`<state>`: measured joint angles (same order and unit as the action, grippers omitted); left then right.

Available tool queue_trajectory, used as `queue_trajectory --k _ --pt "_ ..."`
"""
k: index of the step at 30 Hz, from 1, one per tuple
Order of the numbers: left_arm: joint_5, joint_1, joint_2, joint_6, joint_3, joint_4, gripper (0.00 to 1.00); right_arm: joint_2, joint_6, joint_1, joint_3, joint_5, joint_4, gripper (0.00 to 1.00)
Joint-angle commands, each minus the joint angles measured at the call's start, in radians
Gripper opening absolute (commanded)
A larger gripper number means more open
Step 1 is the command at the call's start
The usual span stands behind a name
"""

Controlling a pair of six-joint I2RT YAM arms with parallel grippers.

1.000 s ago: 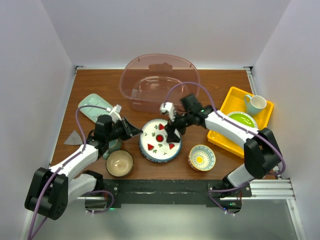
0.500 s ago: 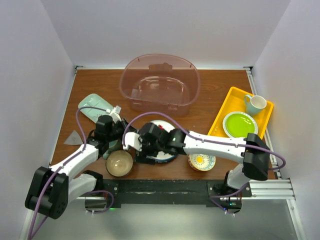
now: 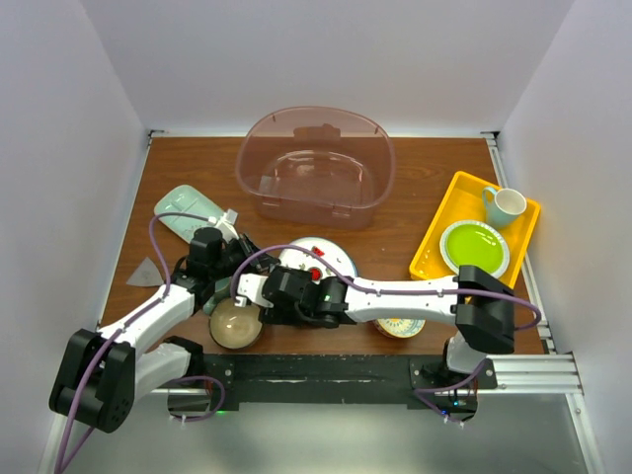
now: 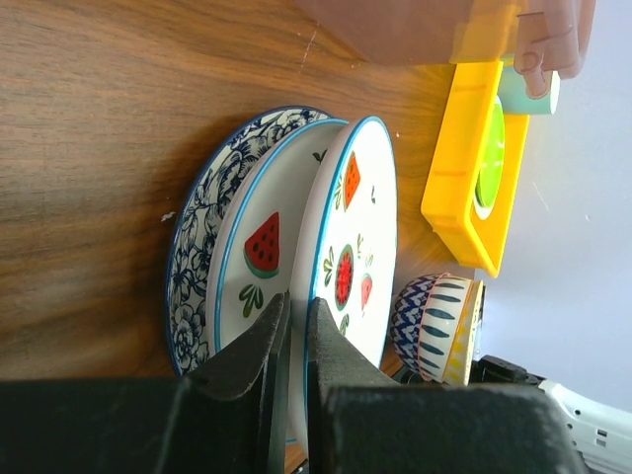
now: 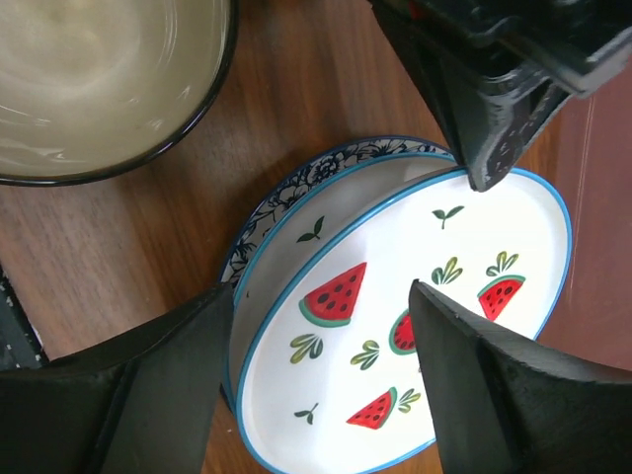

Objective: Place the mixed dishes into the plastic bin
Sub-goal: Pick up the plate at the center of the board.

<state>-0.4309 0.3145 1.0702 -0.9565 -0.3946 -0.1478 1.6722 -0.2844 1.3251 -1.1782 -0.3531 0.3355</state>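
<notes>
A white plate with red watermelon marks [image 4: 346,237] is tilted up off a second such plate and a blue-patterned plate [image 4: 193,247]. My left gripper [image 4: 295,308] is shut on its rim. In the right wrist view the same plate [image 5: 395,326] lies between the spread fingers of my open right gripper [image 5: 336,390], and the left gripper's fingertips [image 5: 484,168] hold its far edge. From above, my right gripper [image 3: 286,294] covers the near part of the plate [image 3: 316,253]. The plastic bin [image 3: 316,163] stands behind. A tan bowl [image 3: 235,324], a patterned bowl [image 4: 434,326], a mint dish [image 3: 185,209] and a teal mug [image 3: 504,204] are also in view.
A yellow tray [image 3: 444,212] at the right holds a lime-green plate [image 3: 474,247] and the mug. A small grey triangular piece [image 3: 148,270] lies at the left edge. My right arm stretches across the near table, over the patterned bowl.
My right arm has swung from the plates' right side across to their near left side, its jaws narrowing a little. The left gripper has kept its hold on the plate rim.
</notes>
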Motion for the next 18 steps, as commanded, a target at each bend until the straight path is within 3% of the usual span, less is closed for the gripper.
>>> queue_trajectory --k 1,4,7,8,14,15,18 --pt "-0.026 0.000 -0.032 -0.067 -0.026 -0.104 0.00 0.015 0.017 0.022 -0.003 -0.067 -0.039 0.73" --pt "-0.025 0.000 -0.033 -0.068 -0.026 -0.105 0.00 0.027 0.004 0.029 0.012 -0.109 -0.053 0.70" --pt "-0.025 0.000 -0.033 -0.068 -0.021 -0.108 0.00 0.029 -0.009 0.031 0.025 -0.132 -0.062 0.59" --pt "-0.025 0.000 -0.033 -0.067 -0.021 -0.110 0.00 0.026 -0.013 0.029 0.028 -0.138 -0.062 0.50" --pt "-0.023 0.000 -0.036 -0.073 -0.012 -0.119 0.00 0.027 -0.027 0.034 0.037 -0.138 -0.062 0.30" --pt "-0.026 0.000 -0.039 -0.073 -0.010 -0.121 0.00 0.027 -0.027 0.036 0.037 -0.136 -0.059 0.20" --pt "-0.028 0.000 -0.042 -0.074 -0.007 -0.122 0.00 0.023 -0.022 0.036 0.031 -0.113 -0.044 0.09"
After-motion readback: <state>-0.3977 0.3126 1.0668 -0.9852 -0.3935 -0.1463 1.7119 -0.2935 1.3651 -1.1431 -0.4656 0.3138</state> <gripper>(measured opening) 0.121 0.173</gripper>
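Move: The raised watermelon plate, still pinched by the left hand at its left rim, has its middle about 6 cm ahead of the right hand, 5 cm to its right and 3 cm lower. From the right hand, the stacked plates below are centred some 4 cm ahead, 6 cm right and 7 cm down, and the brown bowl about 6 cm back, 13 cm left and 6 cm down. From the left hand, the raised plate's middle is roughly 9 cm right, 2 cm back and 3 cm below. The right hand, wide open astride the near-left rim of the raised watermelon plate, sinks about 2 cm, edging nearly 1 cm to its right, while its fingers close from wide to nearly shut and pinch the rim. The left hand keeps its pinch on the same plate farther out along the rim, almost still. ##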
